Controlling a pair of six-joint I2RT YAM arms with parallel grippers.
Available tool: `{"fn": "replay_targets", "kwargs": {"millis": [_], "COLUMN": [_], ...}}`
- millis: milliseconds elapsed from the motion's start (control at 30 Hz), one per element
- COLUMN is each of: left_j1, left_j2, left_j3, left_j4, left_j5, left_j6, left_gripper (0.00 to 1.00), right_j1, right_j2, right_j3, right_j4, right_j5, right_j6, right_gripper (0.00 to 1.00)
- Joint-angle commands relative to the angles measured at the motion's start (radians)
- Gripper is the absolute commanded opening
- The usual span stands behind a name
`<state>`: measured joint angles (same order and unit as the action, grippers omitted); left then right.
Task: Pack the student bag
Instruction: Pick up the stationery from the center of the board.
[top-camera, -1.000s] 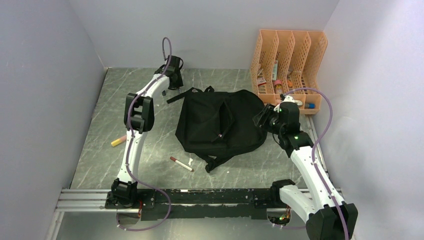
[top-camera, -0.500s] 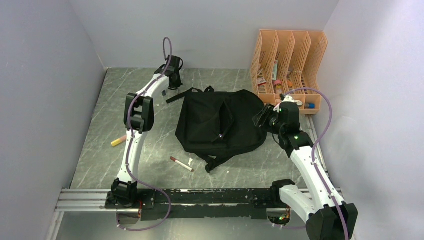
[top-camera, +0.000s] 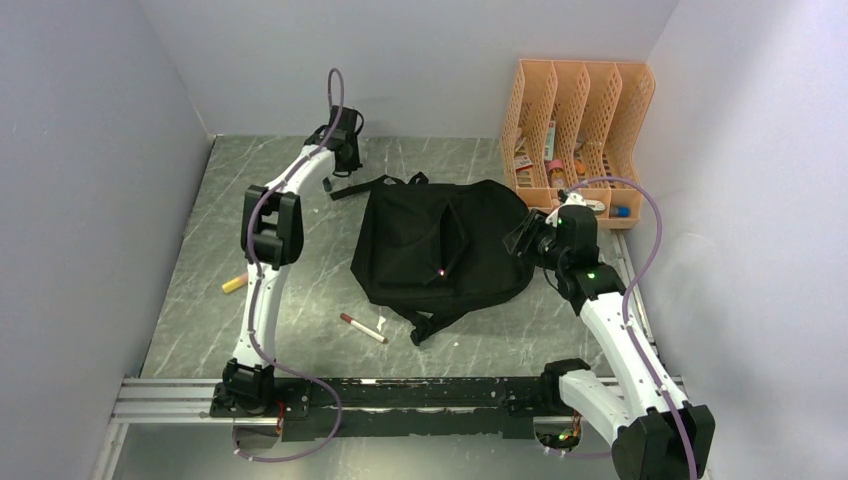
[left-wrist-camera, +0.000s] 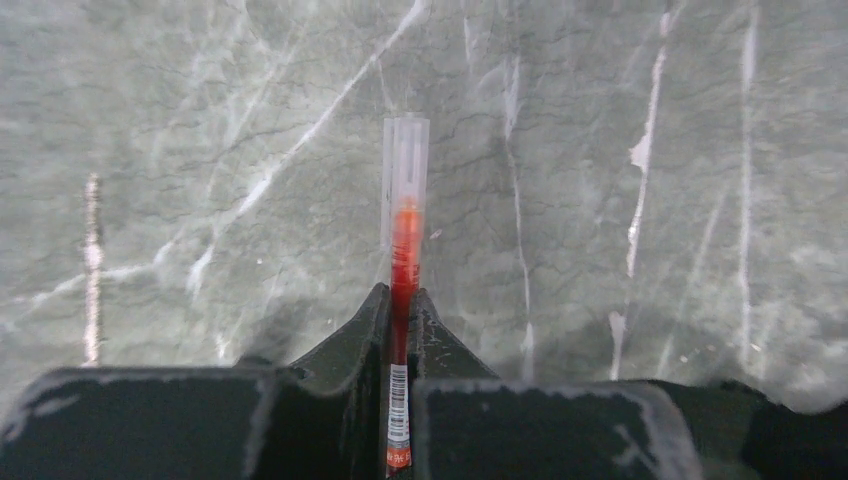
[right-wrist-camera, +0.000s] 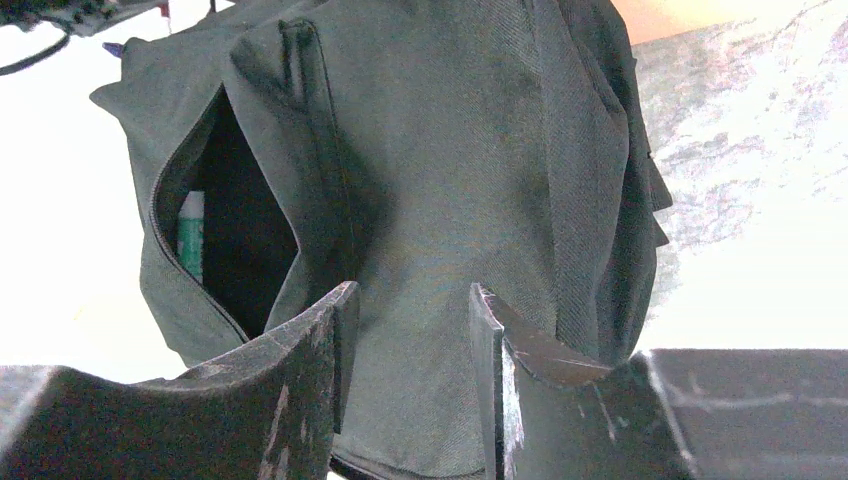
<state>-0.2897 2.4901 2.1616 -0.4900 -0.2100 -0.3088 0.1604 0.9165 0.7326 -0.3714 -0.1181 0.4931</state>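
The student bag (top-camera: 440, 250) lies flat mid-table, black, with its front pocket (right-wrist-camera: 240, 220) gaping and a green-and-white item (right-wrist-camera: 190, 235) inside. At the far left corner of the table my left gripper (top-camera: 340, 150) points down. In the left wrist view my left gripper (left-wrist-camera: 401, 295) is shut on a red pen (left-wrist-camera: 405, 230) with a clear cap, lifted a little above the table. My right gripper (top-camera: 522, 240) sits at the bag's right edge. In the right wrist view my right gripper (right-wrist-camera: 410, 290) has its fingers half apart, holding nothing, with the bag seen between them.
An orange slotted file organiser (top-camera: 580, 110) with several small items stands at the back right. A dark red marker (top-camera: 362, 328) lies in front of the bag, and a yellow and pink pen (top-camera: 237, 282) lies at the left. A bag strap (top-camera: 350, 190) trails toward my left gripper.
My left gripper has closed on the red pen and shifted slightly to the left. The right arm and the bag have stayed still.
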Motion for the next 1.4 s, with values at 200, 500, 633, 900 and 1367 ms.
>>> {"fn": "replay_targets", "kwargs": {"millis": [200, 500, 633, 900, 1367], "left_j1": [-0.005, -0.005, -0.012, -0.205, -0.407], "left_j2": [-0.304, -0.611, -0.735, -0.912, -0.956], "left_j3": [-0.125, -0.328, -0.484, -0.747, -0.838], "left_j4": [0.145, 0.246, 0.369, 0.612, 0.772], "left_j5": [0.09, 0.231, 0.434, 0.578, 0.624], "left_j6": [0.043, 0.012, -0.099, -0.278, -0.381], "left_gripper": [0.05, 0.05, 0.05, 0.05, 0.05], "right_j1": [0.001, 0.001, 0.002, 0.082, 0.294], "right_j2": [-0.006, -0.025, -0.023, 0.008, 0.023], "right_j3": [0.004, 0.001, -0.016, -0.023, -0.066], "right_j4": [0.014, 0.211, 0.382, 0.637, 0.773], "right_j5": [-0.032, -0.251, -0.385, -0.378, -0.143], "right_j6": [0.02, 0.08, 0.169, 0.284, 0.271], "right_gripper": [0.48, 0.48, 0.48, 0.48, 0.47]}}
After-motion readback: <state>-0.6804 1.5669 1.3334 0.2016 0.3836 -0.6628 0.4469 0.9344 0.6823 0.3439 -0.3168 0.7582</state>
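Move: The red pen is already in the left fingers, just off the table; the open right gripper it is going to waits about 31 cm back, 37 cm to the right and 13 cm higher. From the right hand, the pen is thus 31 cm ahead, 37 cm left and 13 cm down. The backpack's middle lies some 9 cm ahead of the right hand, 12 cm left and 12 cm below; the dark blue marker is about 3 cm back and 7 cm left of the left hand. The red pen, still pinched by the left fingers, first goes nearly straight up by about 28 cm, then swings back and right above the backpack towards the right gripper, the wrist rolling its left side down, turning clockwise and tipping up. The right hand comes to meet it, rising and going left about 14 cm each, tipping up and turning counter-clockwise, fingers staying open. ##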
